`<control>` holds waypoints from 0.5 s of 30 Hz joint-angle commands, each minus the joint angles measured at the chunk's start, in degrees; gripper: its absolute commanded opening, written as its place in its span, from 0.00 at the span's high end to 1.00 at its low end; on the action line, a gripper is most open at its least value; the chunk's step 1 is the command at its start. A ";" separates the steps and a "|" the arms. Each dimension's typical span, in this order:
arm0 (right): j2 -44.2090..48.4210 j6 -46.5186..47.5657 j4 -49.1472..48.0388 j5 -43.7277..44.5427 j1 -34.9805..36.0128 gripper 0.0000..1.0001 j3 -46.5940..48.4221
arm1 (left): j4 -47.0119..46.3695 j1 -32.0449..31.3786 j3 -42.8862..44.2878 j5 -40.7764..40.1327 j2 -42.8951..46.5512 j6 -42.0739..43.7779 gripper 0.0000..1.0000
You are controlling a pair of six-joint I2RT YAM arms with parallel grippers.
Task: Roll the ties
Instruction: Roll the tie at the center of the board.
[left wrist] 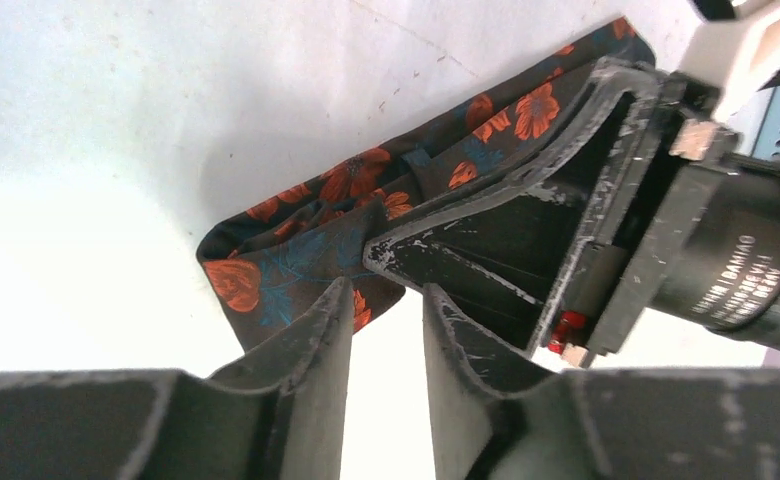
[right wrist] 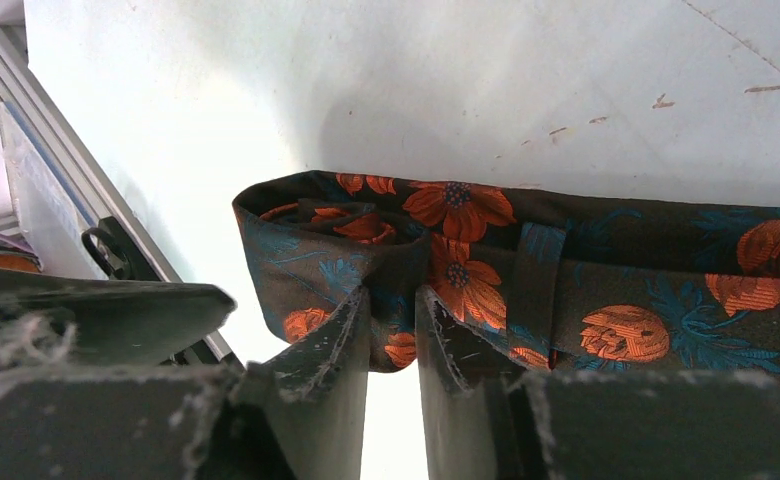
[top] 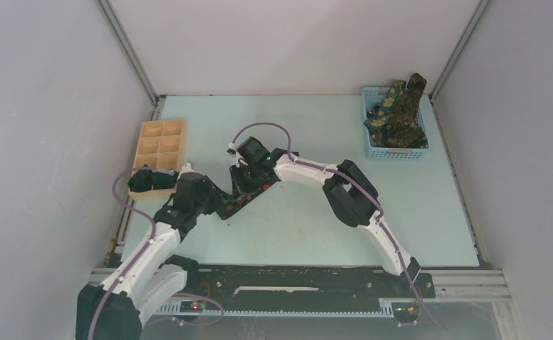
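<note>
A black tie [left wrist: 296,255] with red-orange flowers lies on the pale table, its end folded over. My right gripper [right wrist: 394,292] is closing on a bunched fold of the tie [right wrist: 466,275] near that end. Its dark fingers [left wrist: 486,240] show in the left wrist view, pressing on the cloth. My left gripper [left wrist: 386,290] stands open just beside it, one fingertip [left wrist: 338,300] over the tie's corner and both cloth and bare table between its fingers. From above, both grippers [top: 220,207] [top: 244,185] meet at the table's centre left and hide most of the tie.
A pale wooden compartment tray [top: 162,138] sits at the left edge with dark rolled ties [top: 149,180] at its near end. A blue mesh basket [top: 373,145] at the back right holds dark green ties with yellow flowers [top: 401,113]. Grey walls enclose the table.
</note>
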State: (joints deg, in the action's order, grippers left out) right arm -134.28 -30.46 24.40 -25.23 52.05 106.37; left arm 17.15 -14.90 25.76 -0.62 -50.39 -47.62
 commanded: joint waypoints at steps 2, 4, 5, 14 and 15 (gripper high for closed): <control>-1.15 1.40 1.10 0.44 0.11 0.76 2.58 | 9.00 -0.07 4.78 -6.23 5.71 2.28 0.49; -1.43 1.53 1.16 0.45 0.05 0.76 2.62 | 10.93 0.31 4.29 -6.70 7.93 2.50 0.40; -1.60 1.54 1.17 0.45 -0.01 0.77 2.64 | 11.51 0.53 3.66 -6.76 9.03 2.41 0.36; -2.81 1.71 1.62 0.23 0.12 0.78 3.13 | 7.50 5.41 -4.71 -0.11 11.43 1.20 0.28; -2.87 1.76 1.72 0.26 0.11 0.78 3.13 | 6.52 6.00 -5.51 0.15 11.00 1.06 0.29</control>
State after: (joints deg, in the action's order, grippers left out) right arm -135.66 -29.93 25.08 -25.28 51.90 107.50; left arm 26.65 -10.35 22.44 -3.29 -38.70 -46.11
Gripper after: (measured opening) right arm 0.225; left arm 0.721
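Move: The tie's folded near end lies about 2 cm ahead of the left fingertips, 2 cm to their left and some 4 cm below. The right gripper's fingertips are about 4 cm straight ahead of the left hand and 3 cm lower; the wooden tray stands roughly 13 cm ahead and 22 cm to the left, about 4 cm below. From the right hand, that same tie end is about 2 cm back, 2 cm left and 1 cm lower. The tie's folded end stays pinched in the right fingertips, that hand easing down only about half a centimetre. The left hand backs off from it in an arc, some 3.5 cm to the left and 3 cm back, first climbing about 3 cm, then sinking to just under its starting height, while its fingers spread from part open to wide. ##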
